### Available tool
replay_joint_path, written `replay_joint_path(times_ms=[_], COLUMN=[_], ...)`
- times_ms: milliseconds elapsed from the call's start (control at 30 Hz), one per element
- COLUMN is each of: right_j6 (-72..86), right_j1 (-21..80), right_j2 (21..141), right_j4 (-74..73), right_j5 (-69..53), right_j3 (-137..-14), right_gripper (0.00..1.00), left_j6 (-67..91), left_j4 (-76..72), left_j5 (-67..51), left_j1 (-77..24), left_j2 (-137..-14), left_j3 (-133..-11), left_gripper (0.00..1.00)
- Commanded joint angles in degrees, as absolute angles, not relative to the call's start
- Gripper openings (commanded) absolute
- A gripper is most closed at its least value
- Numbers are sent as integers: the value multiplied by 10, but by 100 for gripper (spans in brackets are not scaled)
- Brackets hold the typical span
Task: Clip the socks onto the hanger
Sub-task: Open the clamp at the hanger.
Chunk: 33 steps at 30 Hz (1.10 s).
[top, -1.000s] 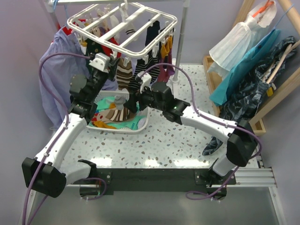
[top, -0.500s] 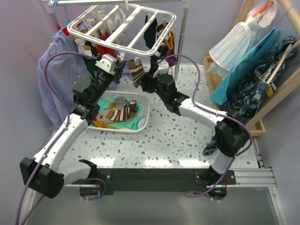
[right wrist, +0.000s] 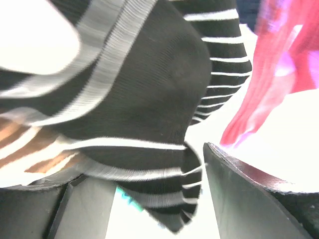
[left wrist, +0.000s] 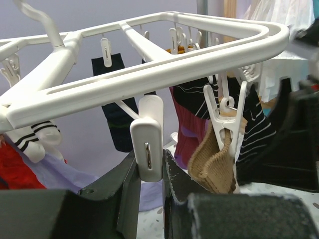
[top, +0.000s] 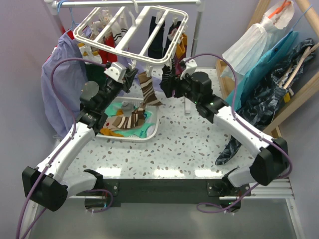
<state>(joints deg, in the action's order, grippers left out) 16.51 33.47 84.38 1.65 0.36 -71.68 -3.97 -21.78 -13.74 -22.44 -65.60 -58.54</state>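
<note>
The white hanger point(top: 132, 30) hangs at the back, with several socks clipped under it. My left gripper point(top: 130, 75) is raised to its near bar and is shut on a white dangling clip point(left wrist: 148, 144), as the left wrist view point(left wrist: 148, 162) shows. The neighbouring clip point(left wrist: 225, 107) grips the cuff of a brown-cream striped sock point(top: 148, 90), tan in the left wrist view point(left wrist: 214, 167). My right gripper point(top: 168, 84) is open just right of that sock. In the right wrist view point(right wrist: 144, 174) a hanging black-white striped sock point(right wrist: 149, 89) droops between the spread jaws.
A white slotted basket point(top: 152, 130) holding several loose socks point(top: 124, 119) sits on the table under the hanger. A lavender shirt point(top: 57, 74) hangs at the left. Clothes on a wooden rack point(top: 269, 74) fill the right side. A red sock point(right wrist: 269, 74) hangs near my right gripper.
My right arm rose a little and swung right. The brown-cream striped sock still hangs from a clip. My left gripper stayed at the hanger.
</note>
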Motion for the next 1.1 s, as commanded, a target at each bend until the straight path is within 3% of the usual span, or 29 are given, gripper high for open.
replay_joint_path(times_ms=[0,167,367,800,1067], right_j6=[143,170,190,271,271], right_j1=[335,349,404,432,432], right_j2=[751,728,781,905,925], right_j4=[-104,-140,-131,-25,-6], right_j5=[-128,-274,-313,-198,-86], right_j3=[-738,-790,-917,-1043,-1034], right_gripper=[70,69,69,65,67], left_j6=[-23,-18,-11,-5,-4], left_j4=[-226,-219,-215,-196,-185], left_j5=[-176,-170,-145,-135,-141], left_j1=[-241,-248,-251,-252,-253], left_j2=[-636,-636,-640,-627,-618], left_j3=[-580,-572,-562,-565,-559], left_gripper=[0,0,0,0,0])
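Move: The clamp to be opened hangs some 17 cm to the right hand's left, about 5 cm nearer the base and 17 cm above it; the left hand already holds this clamp between its fingertips. The brown sock's clamp is about 8 cm to the right of it and 2 cm nearer the base, at the same height. The black striped sock hangs close to the right hand, about 2 cm ahead, 3 cm to its left and 3 cm higher. Back and upward, the right hand first swings away from the black striped sock, climbing some 17 cm while its fingers turn about 35 degrees counter-clockwise. Then it veers left and comes forward again about 6 cm towards the clamp in the left fingers, its left side rising and its own fingers staying open. The left hand keeps its pinch on the clamp, nearly still. ##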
